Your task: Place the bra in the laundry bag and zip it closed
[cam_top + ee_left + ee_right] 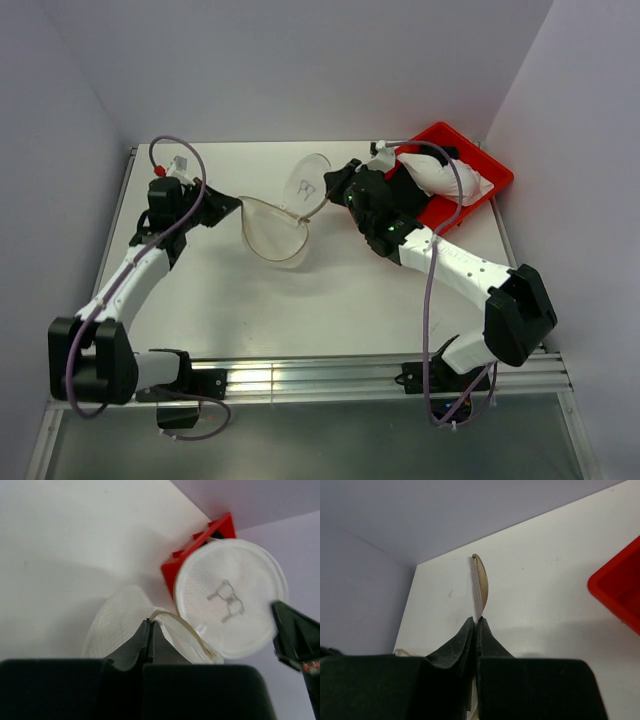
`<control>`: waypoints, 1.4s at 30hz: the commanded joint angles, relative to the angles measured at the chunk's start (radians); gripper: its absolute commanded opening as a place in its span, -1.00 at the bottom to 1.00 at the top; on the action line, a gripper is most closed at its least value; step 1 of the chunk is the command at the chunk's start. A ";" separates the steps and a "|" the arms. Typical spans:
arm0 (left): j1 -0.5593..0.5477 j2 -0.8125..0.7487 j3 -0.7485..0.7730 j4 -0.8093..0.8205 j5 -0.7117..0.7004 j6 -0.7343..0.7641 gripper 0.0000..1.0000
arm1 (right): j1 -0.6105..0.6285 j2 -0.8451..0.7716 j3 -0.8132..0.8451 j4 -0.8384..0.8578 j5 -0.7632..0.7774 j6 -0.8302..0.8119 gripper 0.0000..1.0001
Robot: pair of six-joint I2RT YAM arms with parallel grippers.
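Observation:
The white mesh laundry bag hangs open above the middle of the table, with its round lid tilted up behind it. That lid carries a small dark mark. My left gripper is shut on the bag's left rim, pinching the tan zip edge. My right gripper is shut on the lid's right edge, which the right wrist view shows edge-on. The white bra lies bunched in the red tray, to the right of both grippers.
The red tray sits at the table's back right corner, close behind the right arm; its corner shows in both wrist views. Grey walls enclose the table on the left, back and right.

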 commanded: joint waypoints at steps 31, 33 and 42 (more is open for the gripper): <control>0.083 0.382 0.530 -0.497 -0.249 0.401 -0.14 | 0.042 0.482 0.319 -0.086 0.052 0.216 -1.00; 0.078 0.348 0.515 -0.488 -0.244 0.395 0.01 | 0.042 0.490 0.328 -0.094 0.038 0.203 -0.89; -0.043 0.074 0.389 -0.473 -0.240 0.415 0.38 | 0.010 0.378 0.298 -0.143 -0.006 0.051 0.33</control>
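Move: The open laundry bag already hangs between both grippers. Its body is about 6 cm to the left hand's right, 3 cm back and 8 cm below; its raised lid is some 4 cm ahead, 4 cm left of the right hand, nearly level. The bare table spot lies about 4 cm ahead, 3 cm right and 21 cm below the left hand, or 15 cm left and 26 cm below the right, level fore and aft. The red bin is roughly 28 cm right, 12 cm ahead and 22 cm below the right hand. The laundry bag, still pinched at rim and lid, is carried left and forward, then lowered. The left hand sways forward and left, rolling its left side up some 25 degrees, sinks, opens, then draws back and rises clear; the right goes about 7 cm left, 5 cm forward and finally down about 14 cm, fingers tipping downward, and opens wide to let the lid go. ##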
